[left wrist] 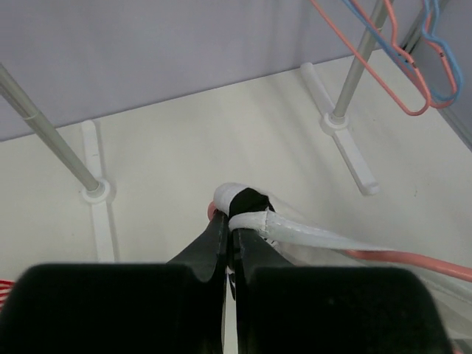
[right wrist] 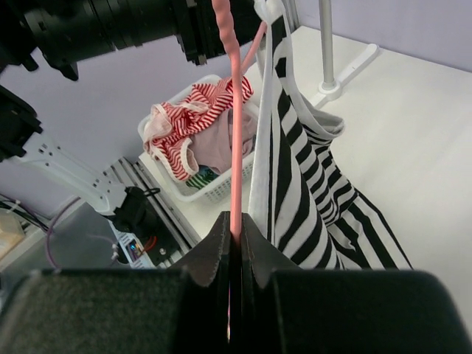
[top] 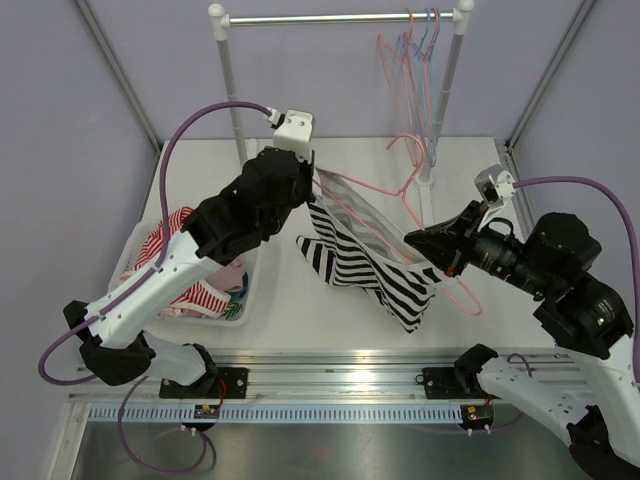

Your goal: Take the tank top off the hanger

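A black-and-white striped tank top [top: 370, 262] hangs on a pink hanger [top: 375, 190] held above the table. My left gripper [top: 312, 176] is shut on the top's white-edged strap [left wrist: 254, 214] at the hanger's left end. My right gripper [top: 412, 240] is shut on the pink hanger's bar [right wrist: 234, 147] at its right end. In the right wrist view the striped top [right wrist: 310, 192] drapes just right of the bar. In the left wrist view the pink bar [left wrist: 413, 262] runs off to the right under the strap.
A white basket [top: 245, 300] of red-striped and pink clothes [top: 175, 235] stands at the left. A clothes rail [top: 340, 18] at the back carries several pink and blue hangers [top: 415, 50]; its posts [top: 232, 85] stand on the table.
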### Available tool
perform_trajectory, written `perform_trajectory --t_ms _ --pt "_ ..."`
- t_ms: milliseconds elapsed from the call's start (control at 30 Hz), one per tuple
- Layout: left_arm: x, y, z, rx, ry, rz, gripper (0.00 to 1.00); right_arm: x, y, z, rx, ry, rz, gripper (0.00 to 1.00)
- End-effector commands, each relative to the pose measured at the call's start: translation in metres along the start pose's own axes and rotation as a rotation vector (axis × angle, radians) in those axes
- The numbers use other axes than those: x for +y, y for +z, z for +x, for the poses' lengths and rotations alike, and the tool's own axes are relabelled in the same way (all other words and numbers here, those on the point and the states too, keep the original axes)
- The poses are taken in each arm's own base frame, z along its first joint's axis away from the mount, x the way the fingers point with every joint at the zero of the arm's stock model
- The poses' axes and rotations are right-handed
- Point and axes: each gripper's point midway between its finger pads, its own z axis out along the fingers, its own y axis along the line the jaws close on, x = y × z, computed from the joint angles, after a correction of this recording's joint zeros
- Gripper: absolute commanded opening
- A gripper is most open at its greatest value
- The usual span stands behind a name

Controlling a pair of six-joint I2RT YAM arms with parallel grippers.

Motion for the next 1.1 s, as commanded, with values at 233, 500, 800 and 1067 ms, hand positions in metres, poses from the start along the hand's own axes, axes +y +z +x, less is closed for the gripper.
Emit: perform_trajectory --t_ms 233,500,800,1067 --pt "0.1 0.002 0.011 0.043 -0.332 -0.23 0.0 0.024 -0.02 0.016 -0.092 -0.164 -0.182 0.0" --pt "0.067 -0.003 0.0 0.044 -0.337 -0.018 0.0 0.012 0.001 0.025 -0.026 -0.142 -0.152 0.0" --pt "0.073 -0.008 0.015 0.068 -0.329 -0.036 0.0 0.014 -0.005 0.008 -0.197 -0.183 -0.156 0.0" --pt "0.023 -0.022 0.027 0.06 -0.469 0.254 0.0 0.007 -0.007 -0.016 -0.508 -0.151 -0.161 0.0"
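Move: The pink hanger's left end sits right at the left hand's shut fingertips, about 1 cm ahead and 1 cm left, with the strap pinched over it. From that hand, the striped tank top's body hangs about 13 cm right, 11 cm back and 12 cm lower; the basket lies some 27 cm left, 12 cm back and 35 cm below. From the right hand, that same hanger end is about 28 cm left and 16 cm ahead, roughly level. The tank top's strap, still pinched in the shut left fingers, is drawn off the pink hanger's left end: the left hand sinks about 6 cm and goes some 4 cm left, easing slightly back at the end, its fingers tipping down as the wrist rolls its left side lower. The right hand keeps its grip on the hanger, sinks about 4 cm, then tilts its fingers up some 15 degrees, lifting the hanger's left arm away from the strap. ##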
